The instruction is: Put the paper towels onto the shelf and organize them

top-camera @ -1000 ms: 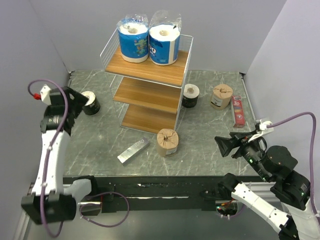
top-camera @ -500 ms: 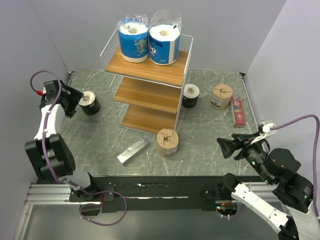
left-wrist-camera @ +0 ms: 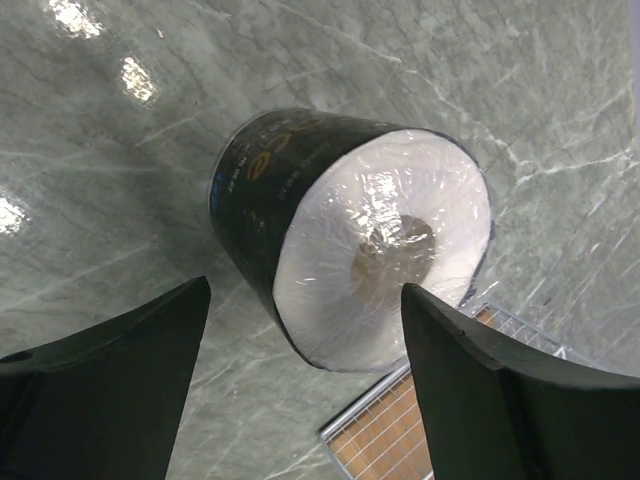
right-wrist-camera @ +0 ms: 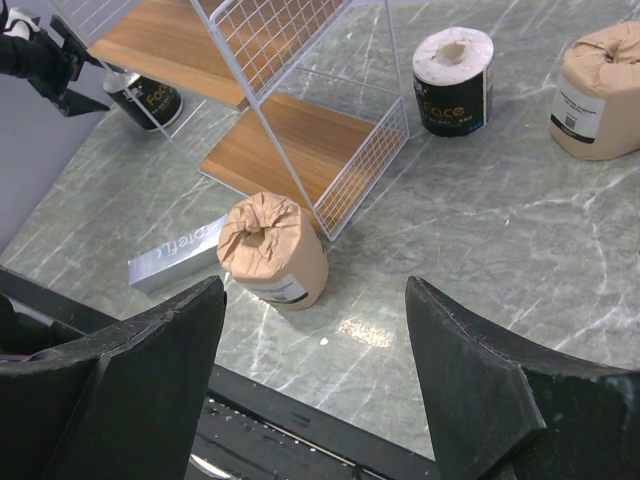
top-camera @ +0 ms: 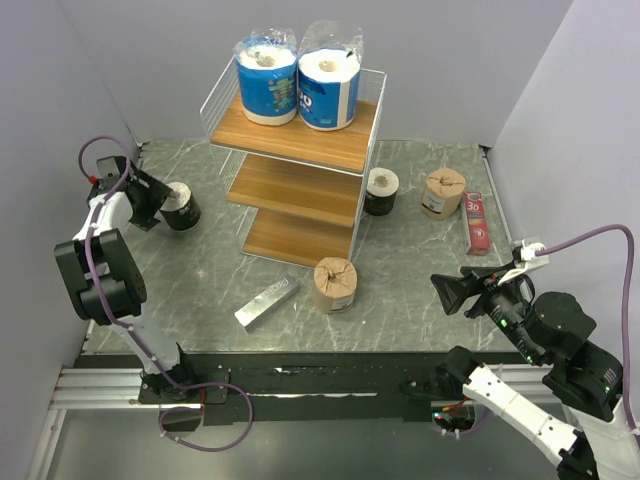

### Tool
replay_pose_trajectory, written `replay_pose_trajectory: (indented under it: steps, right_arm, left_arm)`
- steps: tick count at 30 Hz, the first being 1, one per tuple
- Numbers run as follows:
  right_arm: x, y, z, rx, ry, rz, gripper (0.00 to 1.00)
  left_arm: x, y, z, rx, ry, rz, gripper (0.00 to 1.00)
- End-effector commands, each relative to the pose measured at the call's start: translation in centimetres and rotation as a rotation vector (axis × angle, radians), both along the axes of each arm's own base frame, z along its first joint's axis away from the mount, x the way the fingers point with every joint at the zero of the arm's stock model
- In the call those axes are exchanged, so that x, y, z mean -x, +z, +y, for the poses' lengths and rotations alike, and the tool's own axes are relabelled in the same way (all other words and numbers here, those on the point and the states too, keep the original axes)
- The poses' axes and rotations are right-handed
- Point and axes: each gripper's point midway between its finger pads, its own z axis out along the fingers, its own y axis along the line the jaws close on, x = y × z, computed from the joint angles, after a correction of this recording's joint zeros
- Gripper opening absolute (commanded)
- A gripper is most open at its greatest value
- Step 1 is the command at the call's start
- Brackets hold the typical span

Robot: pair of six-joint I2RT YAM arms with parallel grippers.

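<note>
The shelf [top-camera: 352, 150] stands at the back with two blue paper towels [top-camera: 267, 82] [top-camera: 329, 90] on its top board. A black-wrapped roll [top-camera: 182, 207] [left-wrist-camera: 360, 245] stands on the table left of the shelf. My left gripper [top-camera: 157, 205] [left-wrist-camera: 305, 295] is open right beside it, its fingers flanking the roll's near edge without touching. A second black roll [top-camera: 381, 191] [right-wrist-camera: 455, 80] and a brown roll [top-camera: 443, 192] [right-wrist-camera: 605, 90] stand right of the shelf. Another brown roll [top-camera: 335, 285] [right-wrist-camera: 272, 250] stands in front. My right gripper [top-camera: 447, 292] [right-wrist-camera: 315, 288] hangs open and empty at the near right.
A flat silver bar [top-camera: 267, 301] [right-wrist-camera: 175, 258] lies in front of the shelf beside the front brown roll. A slim red box [top-camera: 476, 221] lies at the far right. The shelf's bottom corner [left-wrist-camera: 400, 430] shows just beyond the left black roll. Grey walls close in left, right and back.
The left arm has folded down and brought its gripper up against the left black roll, with the jaws narrowing a little. The right arm has hardly moved.
</note>
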Motion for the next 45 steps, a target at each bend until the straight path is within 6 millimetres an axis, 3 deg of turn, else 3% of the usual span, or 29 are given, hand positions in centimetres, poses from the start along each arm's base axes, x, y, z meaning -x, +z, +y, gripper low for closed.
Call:
replay_pose_trajectory:
  steps: [1, 7, 13, 22, 29, 35, 37, 38, 39, 41, 42, 44, 45]
  right_arm:
    - [-0.4, 1.1, 0.3, -0.027, -0.006, -0.016, 0.80]
    - [-0.6, 1.1, 0.4, -0.025, -0.008, -0.014, 0.79]
    - [-0.4, 1.2, 0.5, -0.036, -0.002, -0.012, 0.79]
    - [0.0, 1.3, 0.0, -0.058, -0.012, -0.014, 0.79]
    - [0.5, 1.4, -0.4, -0.075, -0.013, -0.015, 0.79]
    - [1.0, 1.3, -1.1, -0.079, -0.028, -0.020, 0.79]
    - [1.1, 1.0, -1.4, -0.076, -0.036, -0.014, 0.79]
    - [1.3, 0.9, -1.5, -0.082, -0.035, -0.016, 0.79]
    - [1.3, 0.8, -1.5, -0.084, -0.037, -0.017, 0.79]
    - [1.2, 0.6, -1.7, -0.086, -0.047, -0.023, 0.79]
    - [1.3, 0.5, -1.8, -0.079, -0.046, -0.024, 0.79]
    - [1.2, 0.5, -1.8, -0.062, -0.047, -0.018, 0.79]
    - [1.2, 0.6, -1.8, -0.057, -0.046, -0.018, 0.79]
  left_arm:
    - [-0.9, 0.7, 0.6, -0.027, -0.010, -0.029, 0.81]
    - [-0.3, -0.6, 0.6, -0.036, -0.022, -0.009, 0.73]
    - [-0.5, 0.3, 0.8, -0.064, -0.029, -0.025, 0.63]
    - [0.4, -0.2, 0.1, -0.088, -0.068, 0.029, 0.49]
    - [3.4, 1.1, -0.6, -0.129, -0.085, 0.049, 0.40]
    - [7.2, 3.3, -1.7, -0.171, -0.119, 0.031, 0.39]
    - [9.1, 4.3, -2.8, -0.176, -0.146, -0.003, 0.40]
    - [10.3, 3.7, -3.5, -0.165, -0.164, 0.007, 0.40]
    - [11.2, 5.0, -4.3, -0.168, -0.182, -0.038, 0.40]
    - [12.9, 4.5, -5.6, -0.151, -0.214, -0.037, 0.38]
    - [13.7, 5.7, -6.2, -0.159, -0.226, -0.081, 0.38]
    - [15.3, 5.4, -7.4, -0.146, -0.250, -0.082, 0.38]
    - [16.1, 6.5, -7.9, -0.157, -0.258, -0.126, 0.38]
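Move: The black paper towel roll stands right by the left hand's open fingers, its middle about 5 cm to their right, 1 cm farther out and 4 cm lower. The shelf's lowest board lies some 38 cm to the hand's right and 5 cm back; the silver box about 30 cm right, 25 cm back and 8 cm lower. From the right hand, the roll is roughly 65 cm left, 31 cm ahead and 26 cm below. Left fingers pinch the black roll's wrapped top rim, then draw back some 14 cm, drifting right and up. ##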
